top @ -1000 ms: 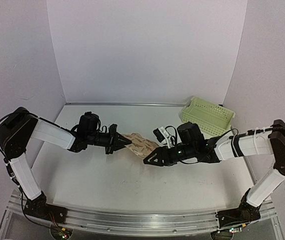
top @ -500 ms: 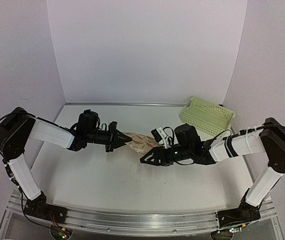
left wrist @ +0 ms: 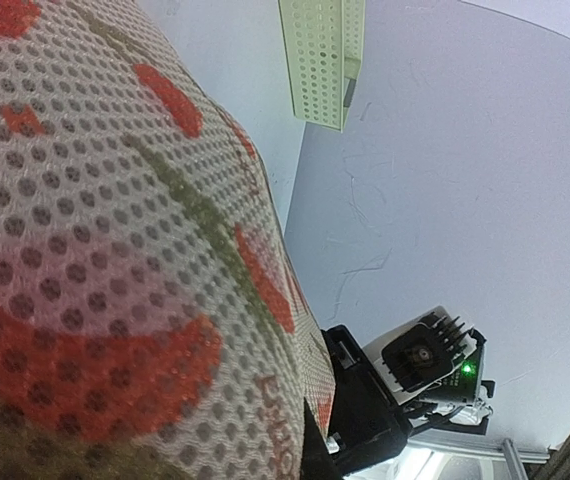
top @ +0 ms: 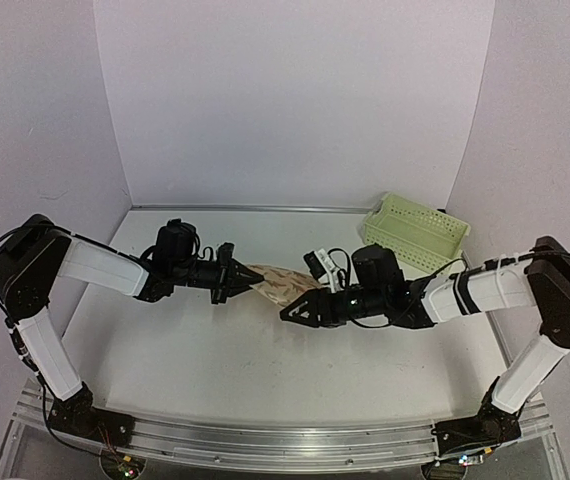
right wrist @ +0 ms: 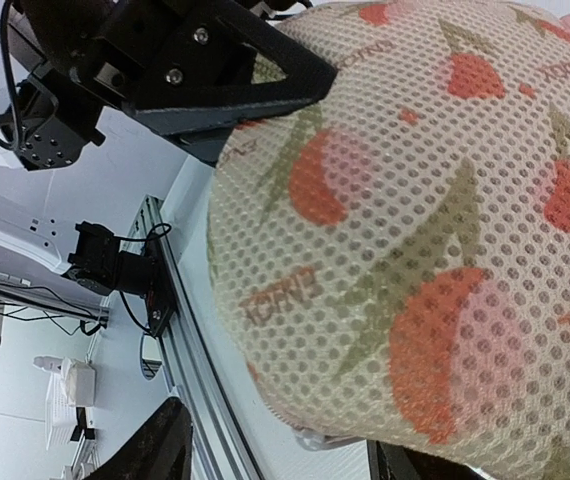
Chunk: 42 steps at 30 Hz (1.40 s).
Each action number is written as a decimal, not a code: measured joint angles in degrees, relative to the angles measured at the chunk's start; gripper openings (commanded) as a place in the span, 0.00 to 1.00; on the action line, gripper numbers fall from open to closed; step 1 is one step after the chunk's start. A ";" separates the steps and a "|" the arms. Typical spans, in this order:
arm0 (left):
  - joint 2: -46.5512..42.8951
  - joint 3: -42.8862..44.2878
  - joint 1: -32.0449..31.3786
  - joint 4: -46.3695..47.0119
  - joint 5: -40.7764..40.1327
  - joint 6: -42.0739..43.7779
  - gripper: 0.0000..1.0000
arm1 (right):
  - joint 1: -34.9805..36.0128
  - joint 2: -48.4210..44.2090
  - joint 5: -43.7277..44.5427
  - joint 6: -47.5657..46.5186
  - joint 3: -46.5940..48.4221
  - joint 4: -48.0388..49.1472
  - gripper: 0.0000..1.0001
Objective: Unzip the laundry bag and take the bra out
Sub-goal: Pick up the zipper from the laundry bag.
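Note:
The laundry bag (top: 276,283), beige mesh with orange-red leaf prints, hangs above the table between both grippers. My left gripper (top: 233,281) is shut on its left end. Its black fingers (right wrist: 265,60) meet the fabric at the top of the right wrist view. My right gripper (top: 297,313) is open at the bag's near right end. In its own view the mesh (right wrist: 435,230) fills the right of the frame, and the gripper (right wrist: 280,458) has a dark finger (right wrist: 155,450) at each side below the bag's zip edge (right wrist: 315,437). The bra is hidden.
A pale-green plastic basket (top: 415,233) stands at the back right, also seen in the left wrist view (left wrist: 323,60). White walls close the table on the left, back and right. The metal rail (top: 265,440) runs along the near edge.
The bag has turned narrower and more edge-on between the grippers. My right gripper has moved a little toward its lower edge. The left gripper has kept its hold and barely moved.

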 measured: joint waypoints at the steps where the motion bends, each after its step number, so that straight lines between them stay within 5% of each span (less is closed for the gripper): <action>1: 0.00 0.00 0.00 0.00 -0.02 -0.02 0.00 | 0.00 -0.48 0.04 0.00 -0.07 0.02 0.60; 16: 0.00 0.00 0.00 -0.02 -0.44 -0.98 0.00 | 0.00 -3.23 1.49 0.04 -2.62 1.20 0.50; 35: 0.00 0.00 0.00 -0.02 -0.39 -0.96 0.00 | 0.00 -3.39 2.49 0.28 -3.06 1.38 0.26; 42: 0.00 0.00 0.00 -0.02 -0.39 -0.94 0.00 | 0.00 -3.39 3.02 0.52 -3.06 1.40 0.08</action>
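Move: The zipper pull hangs from the bag's lower edge almost between the right hand's open fingertips, roughly 1 cm ahead of and 1 cm above its hand point, level with it sideways. The laundry bag's middle is about 5 cm ahead, 1 cm to the left and 2 cm up from that hand. From the left hand, already gripping the bag, the pull lies some 5 cm back, 5 cm to the right and 2 cm lower. The right fingers narrow around the zipper pull, going from a bit over half open to nearly shut, with the pull between their tips; whether both pads touch the pull can't be seen. The right hand first lifts about 1.5 cm, then sinks roughly 1 cm while easing about 1 cm to the right, and holds there as the fingers keep closing. The left hand stays put, still pinching the bag. ##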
